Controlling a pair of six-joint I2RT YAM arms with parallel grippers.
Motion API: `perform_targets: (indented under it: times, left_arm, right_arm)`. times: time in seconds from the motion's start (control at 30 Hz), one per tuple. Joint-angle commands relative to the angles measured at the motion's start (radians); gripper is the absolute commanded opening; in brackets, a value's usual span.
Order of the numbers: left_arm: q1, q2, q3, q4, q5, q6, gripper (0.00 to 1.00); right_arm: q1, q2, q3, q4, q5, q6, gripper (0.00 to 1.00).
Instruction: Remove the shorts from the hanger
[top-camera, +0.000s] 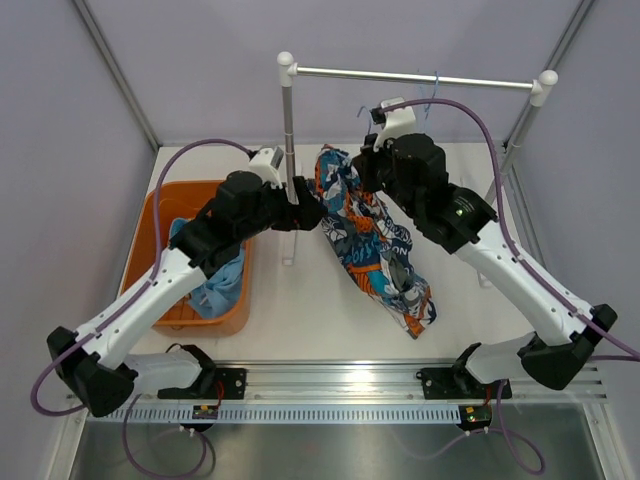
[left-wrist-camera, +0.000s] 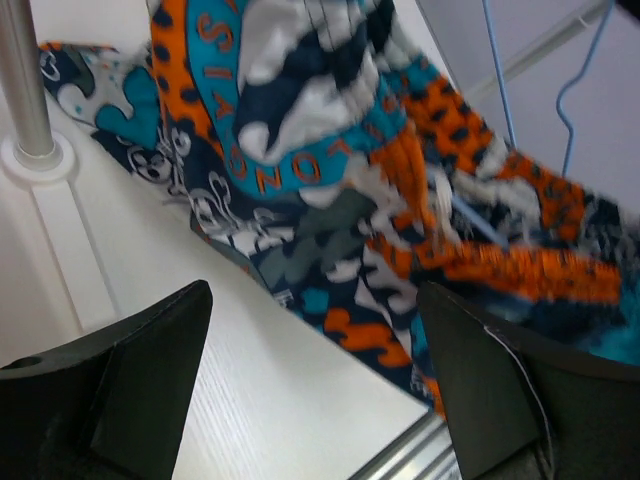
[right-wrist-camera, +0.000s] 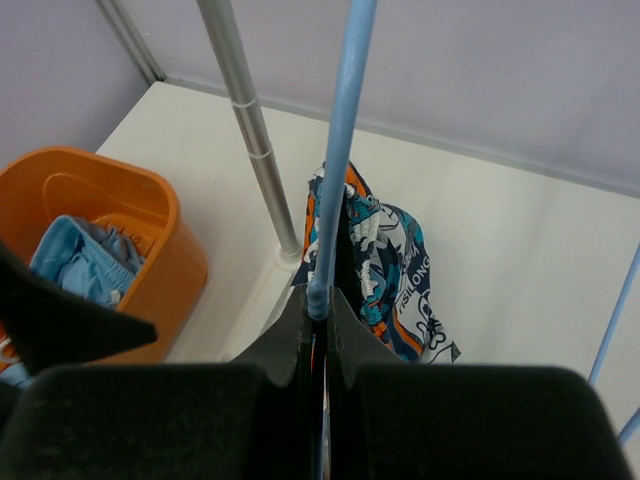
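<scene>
The printed shorts (top-camera: 375, 245), navy, orange, white and teal, hang from a light blue hanger (right-wrist-camera: 340, 150) and trail down onto the white table. My right gripper (right-wrist-camera: 320, 300) is shut on the hanger's neck, just above the cloth (right-wrist-camera: 385, 255). In the top view that gripper (top-camera: 363, 180) sits at the upper end of the shorts. My left gripper (top-camera: 308, 213) is open beside the rack post, close to the left edge of the print. Its fingers (left-wrist-camera: 135, 375) frame bare table and the cloth's edge (left-wrist-camera: 330, 190), touching nothing. The light blue shorts (top-camera: 215, 285) lie in the orange basket.
The orange basket (top-camera: 150, 235) stands at the left of the table. A metal rack post (top-camera: 288, 140) rises between the arms and carries a horizontal bar (top-camera: 415, 78) with another hanger's blue hook (top-camera: 432, 95) over it. A metal rail (top-camera: 330, 378) runs along the near edge.
</scene>
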Motion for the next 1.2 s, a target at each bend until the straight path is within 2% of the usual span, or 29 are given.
perform_targets:
  times: [0.0,0.2,0.33,0.6,0.7,0.73,0.8,0.83,0.9,0.93,1.03,1.07,1.17]
  left_arm:
    - [-0.052,0.09,0.091,0.149,-0.212,-0.073,0.88]
    - [-0.137,0.233,0.186,0.232,-0.325,-0.111,0.88]
    - [-0.16,0.316,0.241,0.196,-0.407,-0.127,0.86]
    - [-0.161,0.304,0.171,0.219,-0.441,-0.148,0.74]
    - [-0.161,0.307,0.171,0.214,-0.451,-0.135,0.65]
    - [-0.161,0.308,0.169,0.212,-0.451,-0.127,0.56]
    - [-0.161,0.319,0.18,0.211,-0.453,-0.116,0.47]
    - [-0.161,0.325,0.184,0.2,-0.454,-0.11,0.37]
    - [-0.16,0.339,0.195,0.192,-0.462,-0.104,0.27]
    - [-0.16,0.339,0.2,0.191,-0.467,-0.099,0.17]
    - [-0.158,0.353,0.223,0.176,-0.508,-0.079,0.03]
    - [-0.155,0.364,0.24,0.16,-0.531,-0.072,0.0]
    - [-0.129,0.425,0.318,0.087,-0.551,-0.058,0.0]
  right_arm:
    - [0.041,-0.09,-0.04,-0.045,-0.047,0.072,0.0]
    - [0.078,-0.154,-0.084,-0.094,-0.013,0.084,0.0]
    - [0.079,-0.2,-0.112,-0.101,-0.001,0.091,0.0]
    - [0.079,-0.234,-0.12,-0.116,0.036,0.08,0.0]
    - [0.079,-0.24,-0.123,-0.113,0.027,0.087,0.0]
    - [0.079,-0.24,-0.123,-0.114,0.027,0.089,0.0]
    - [0.079,-0.246,-0.124,-0.121,0.027,0.089,0.0]
    - [0.081,-0.249,-0.124,-0.122,0.027,0.09,0.0]
    - [0.079,-0.255,-0.123,-0.13,0.024,0.091,0.0]
    - [0.079,-0.257,-0.12,-0.134,0.022,0.092,0.0]
    - [0.079,-0.269,-0.117,-0.151,0.004,0.089,0.0]
    - [0.079,-0.277,-0.117,-0.156,-0.002,0.09,0.0]
    - [0.079,-0.306,-0.12,-0.168,-0.059,0.09,0.0]
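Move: The shorts hang on the hanger that the right hand already grips. The left end of their waistband lies about 13 cm ahead of the open left hand, some 3 cm to its right and nearly level. The rack's left post stands roughly 14 cm ahead and 4 cm left of that hand, the orange bin 27 cm left, 2 cm ahead and 26 cm below. From the right hand, the same waistband end is about 7 cm ahead, 9 cm left and 9 cm lower. The shorts' waistband is brought back to the left hand and pinched: the right hand, still shut on the hanger, draws back some 8 cm and a little to its right, while the left reaches right and forward, then creeps on forward, turning about 15 degrees counter-clockwise. The left fingers, wide open at first, close fully on the band's left end. ##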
